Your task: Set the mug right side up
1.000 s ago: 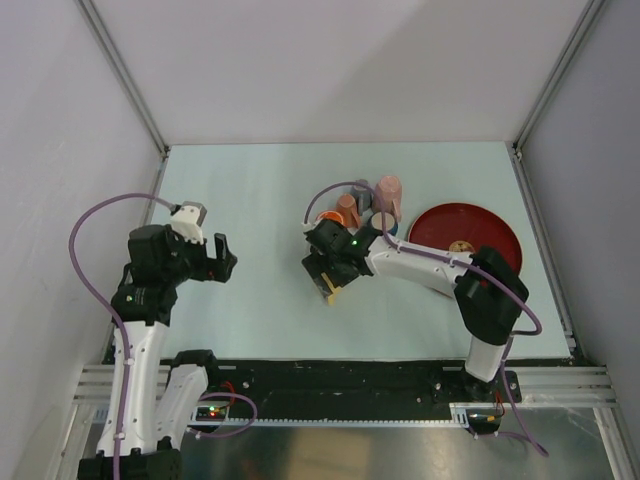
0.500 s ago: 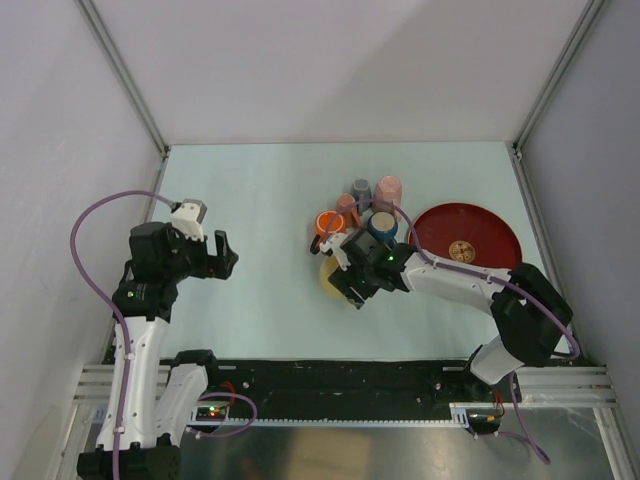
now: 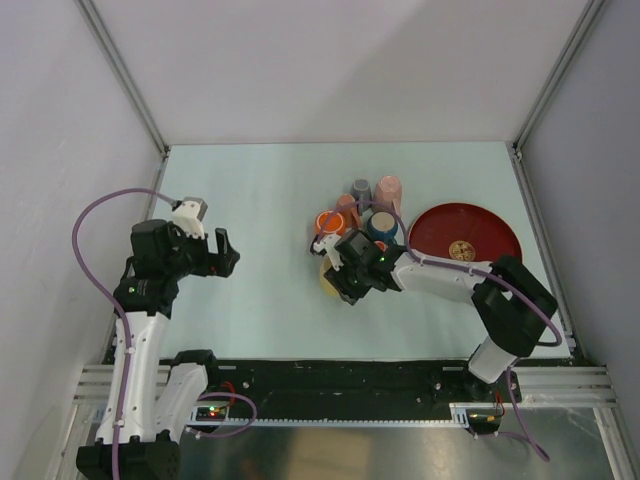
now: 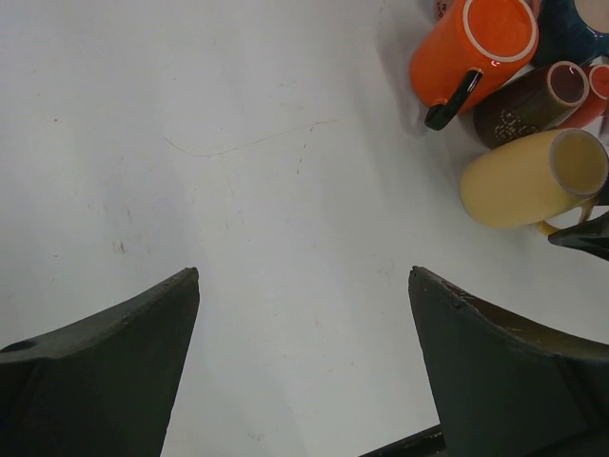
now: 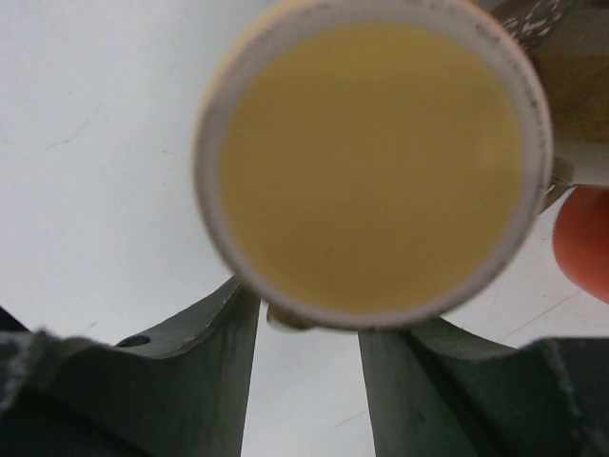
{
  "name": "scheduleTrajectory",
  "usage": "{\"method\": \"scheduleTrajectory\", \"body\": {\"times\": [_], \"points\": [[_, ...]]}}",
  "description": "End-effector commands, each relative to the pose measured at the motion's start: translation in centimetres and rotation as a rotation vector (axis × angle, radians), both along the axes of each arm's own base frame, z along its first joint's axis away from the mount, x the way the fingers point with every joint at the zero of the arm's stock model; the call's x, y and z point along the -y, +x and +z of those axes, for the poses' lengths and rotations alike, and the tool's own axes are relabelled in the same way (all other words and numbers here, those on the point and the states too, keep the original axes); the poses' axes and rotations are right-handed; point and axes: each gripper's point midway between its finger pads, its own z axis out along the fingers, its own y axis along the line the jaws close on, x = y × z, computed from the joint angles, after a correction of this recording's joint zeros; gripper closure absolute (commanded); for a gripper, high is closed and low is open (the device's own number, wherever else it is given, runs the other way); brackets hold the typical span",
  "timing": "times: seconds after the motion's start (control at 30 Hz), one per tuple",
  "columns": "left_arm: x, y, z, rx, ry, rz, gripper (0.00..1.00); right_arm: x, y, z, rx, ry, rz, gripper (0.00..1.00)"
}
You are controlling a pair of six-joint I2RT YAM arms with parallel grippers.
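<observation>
The yellow mug stands upside down on the table, just in front of a cluster of cups. In the left wrist view the mug points its base to the right, its handle at the lower right. My right gripper is at the mug's handle. In the right wrist view the mug's upturned base fills the top, and its handle stub sits between the half-closed jaws of my right gripper, with a gap left beside it. My left gripper hangs wide open and empty over bare table, left of the mug.
Behind the yellow mug stand an orange mug, a brown cup, a blue mug, a grey cup and a pink cup. A red plate lies at the right. Walls close in the table on three sides.
My right gripper has shifted right, then settled back at the mug's handle, and its jaws have narrowed round the handle. The left arm has stayed still.
</observation>
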Motion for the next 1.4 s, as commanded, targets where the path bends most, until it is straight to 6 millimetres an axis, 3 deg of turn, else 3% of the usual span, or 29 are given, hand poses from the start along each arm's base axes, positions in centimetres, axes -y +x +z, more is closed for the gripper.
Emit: {"method": "scheduleTrajectory", "body": {"times": [0.0, 0.13, 0.27, 0.33, 0.47, 0.57, 0.73, 0.9, 1.0, 1.17, 1.37], "points": [[0.1, 0.6, 2.6, 0.08, -0.01, 0.0, 0.06, -0.7, 1.4, -0.2, -0.002, 0.013, -0.065, 0.52], [0.0, 0.7, 2.8, 0.088, -0.005, 0.0, 0.06, -0.5, 1.4, -0.7, -0.004, -0.002, -0.073, 0.6], [0.0, 0.7, 3.1, 0.094, 0.001, -0.004, 0.06, -0.4, 1.8, -0.3, 0.011, -0.002, -0.075, 0.91], [-0.1, 0.8, 3.3, 0.099, 0.006, -0.007, 0.06, -0.4, 1.5, 0.6, 0.013, 0.006, -0.051, 0.98], [0.5, 0.8, 4.5, 0.131, 0.027, -0.067, 0.1, -0.5, -0.2, 4.8, 0.008, 0.095, 0.067, 1.0], [1.9, 0.0, 6.4, 0.226, 0.084, -0.189, 0.11, 0.2, -1.7, 9.9, -0.011, 0.2, 0.181, 1.0], [4.2, -1.3, 9.6, 0.429, 0.295, -0.404, 0.11, 1.3, -3.6, 17.9, -0.049, 0.395, 0.319, 1.0], [7.3, -2.9, 12.1, 0.674, 0.559, -0.677, 0.11, 1.7, -4.4, 23.1, -0.279, 0.623, 0.325, 1.0], [9.3, -3.2, 13.8, 0.843, 0.686, -0.776, 0.12, 1.7, -4.4, 24.6, -0.493, 0.747, 0.263, 1.0], [13.0, -3.8, 16.4, 1.164, 0.814, -0.861, 0.14, 1.5, -4.9, 25.9, -0.689, 0.886, 0.254, 1.0], [17.2, -5.2, 16.7, 1.513, 0.868, -0.862, 0.1, 0.9, -7.0, 27.7, -0.779, 0.926, 0.358, 1.0]]}}
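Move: The yellow mug stands upside down; its middle is about 5 cm ahead of the right hand and 2 cm below it, with the handle facing back between the open fingers. From the right hand, the brown mug stands some 11 cm ahead and 5 cm right, the orange mug roughly 16 cm straight ahead, and the red mug about 12 cm ahead and 13 cm right, all slightly lower. From the left hand, the yellow mug lies roughly 26 cm right, 4 cm ahead and 18 cm below. The yellow mug's handle is pinched by the right fingers after a short sink of about 2 cm; the right hand then lifts it steeply over 20 cm, rolling it so the fingers end pointing left, nearly level. Meanwhile the left hand, fingers open, swings right and up towards the mug, slightly back, turning to point right. ##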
